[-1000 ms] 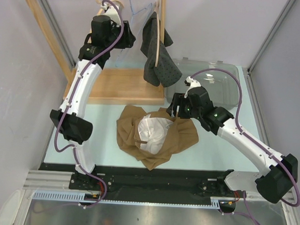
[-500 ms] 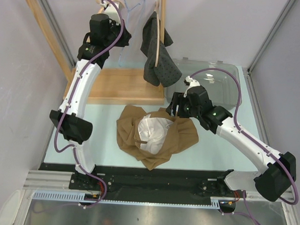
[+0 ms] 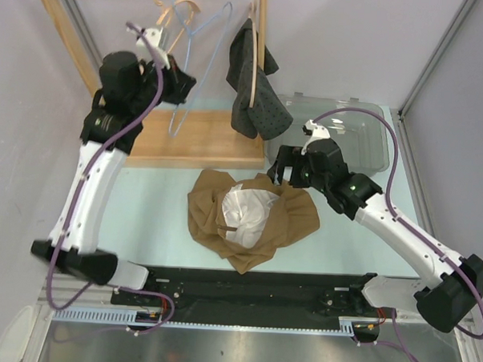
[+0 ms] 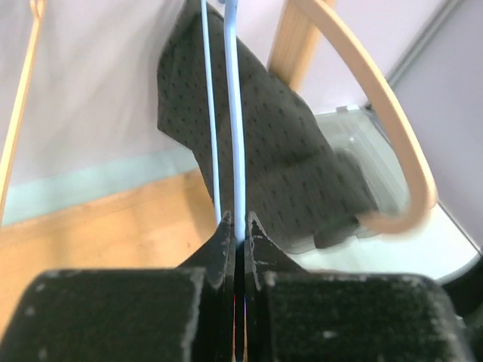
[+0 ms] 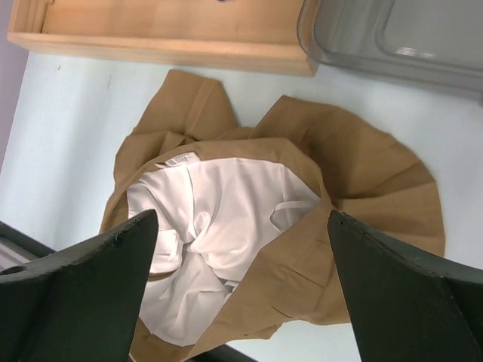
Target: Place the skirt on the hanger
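Observation:
A tan skirt [image 3: 252, 216] with white lining lies crumpled on the table, also in the right wrist view [image 5: 302, 226]. My left gripper [image 3: 177, 83] is shut on a light blue wire hanger [image 3: 192, 63], its wire pinched between the fingers in the left wrist view [image 4: 235, 151]; the hanger is tilted out from the wooden rack [image 3: 187, 138]. My right gripper [image 3: 284, 168] is open and empty, hovering over the skirt's far right edge, jaws wide apart in the right wrist view [image 5: 241, 249].
A dark dotted garment [image 3: 255, 89] hangs on a wooden hanger [image 3: 250, 65] at the rack's right post. Another wooden hanger [image 3: 161, 9] hangs on the rail. A clear plastic bin [image 3: 347, 141] stands at the back right.
My left arm has swung left and up, pulling the blue hanger away from the rail. My right gripper shifted slightly toward the back.

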Available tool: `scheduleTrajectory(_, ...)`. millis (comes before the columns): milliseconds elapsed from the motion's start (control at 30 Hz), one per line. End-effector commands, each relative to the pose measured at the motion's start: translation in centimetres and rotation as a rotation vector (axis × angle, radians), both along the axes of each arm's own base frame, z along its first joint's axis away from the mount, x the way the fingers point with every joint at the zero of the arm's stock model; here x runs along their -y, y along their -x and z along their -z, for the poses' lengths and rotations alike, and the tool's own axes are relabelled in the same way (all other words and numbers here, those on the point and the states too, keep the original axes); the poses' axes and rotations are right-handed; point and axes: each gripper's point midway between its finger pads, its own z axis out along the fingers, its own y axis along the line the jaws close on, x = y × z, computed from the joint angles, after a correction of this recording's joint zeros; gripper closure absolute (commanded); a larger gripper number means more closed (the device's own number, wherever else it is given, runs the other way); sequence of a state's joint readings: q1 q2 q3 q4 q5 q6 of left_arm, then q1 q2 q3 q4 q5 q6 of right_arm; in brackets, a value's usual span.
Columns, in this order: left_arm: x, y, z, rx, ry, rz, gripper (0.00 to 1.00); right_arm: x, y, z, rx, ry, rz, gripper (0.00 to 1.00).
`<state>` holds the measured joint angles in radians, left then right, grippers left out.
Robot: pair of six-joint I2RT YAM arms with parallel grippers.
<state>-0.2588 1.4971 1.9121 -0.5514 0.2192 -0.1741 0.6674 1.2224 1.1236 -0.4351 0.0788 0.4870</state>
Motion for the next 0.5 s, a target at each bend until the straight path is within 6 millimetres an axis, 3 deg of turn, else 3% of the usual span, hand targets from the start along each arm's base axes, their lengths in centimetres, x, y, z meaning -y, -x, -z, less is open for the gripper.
scheduleTrajectory(0,-0.9,5.4,1.6,0.003,0.013,0.035,1.0,-0.1,-0.6,-5.8,0.177,0.002,0.028,0.0)
scheduleTrajectory(100,-2.0,9.4,1.9,0.015,0.033,0.024,1.0,-1.3,-0.3,-9.1,0.252,-0.011,0.029,0.04)
scheduleTrajectory(133,-2.2,10.0,4.2,-0.034,0.025,0.016,1.0,-1.6,-0.3,-9.8,0.267,-0.022,0.04,0.13)
scheduleTrajectory(233,-3.1,13.0,6.5,-0.072,0.044,-0.004,1.0,-3.8,0.5,-13.6,0.342,-0.084,0.034,0.31)
scheduleTrajectory(267,-3.2,13.9,7.0,-0.083,0.058,-0.007,1.0,-5.0,1.2,-14.3,0.356,-0.101,0.013,0.35)
scheduleTrajectory(300,-3.5,14.9,8.0,-0.094,0.064,-0.012,1.0,-5.7,1.5,-16.4,0.393,-0.138,0.011,0.37)
scheduleTrajectory(367,-3.6,16.3,9.1,-0.126,0.089,-0.02,1.0,-7.3,1.0,-16.5,0.415,-0.108,0.032,0.44)
scheduleTrajectory(400,-3.9,17.4,10.1,-0.141,0.096,-0.025,1.0,-8.9,2.0,-18.4,0.439,-0.137,0.006,0.45)
scheduleTrajectory(467,-4.2,18.2,11.0,-0.163,0.121,-0.054,1.0,-11.6,1.5,-17.0,0.429,-0.062,0.01,0.47)
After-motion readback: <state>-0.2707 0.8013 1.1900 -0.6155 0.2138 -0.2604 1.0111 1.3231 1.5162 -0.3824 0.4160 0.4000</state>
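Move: The left hand already has the blue hanger, and the brown skirt lies on the table some 16 cm back, 15 cm right and 44 cm below. The dark dotted skirt hangs about 8 cm ahead, 15 cm right; the nearest wooden hanger 10 cm ahead, 5 cm left. From the right hand the blue hanger is roughly 14 cm ahead, 18 cm left, 24 cm up, with the brown skirt 4 cm back, 6 cm left, 22 cm below. Keeping its pinch on the blue hanger, the left hand draws it quickly back from the rack and down, some 20 cm in all, towards the brown skirt. The empty right hand climbs about 15 cm and swings 8 cm left towards the hanger, its fingers tipping up some 20 degrees and closing from wide open to roughly half. ##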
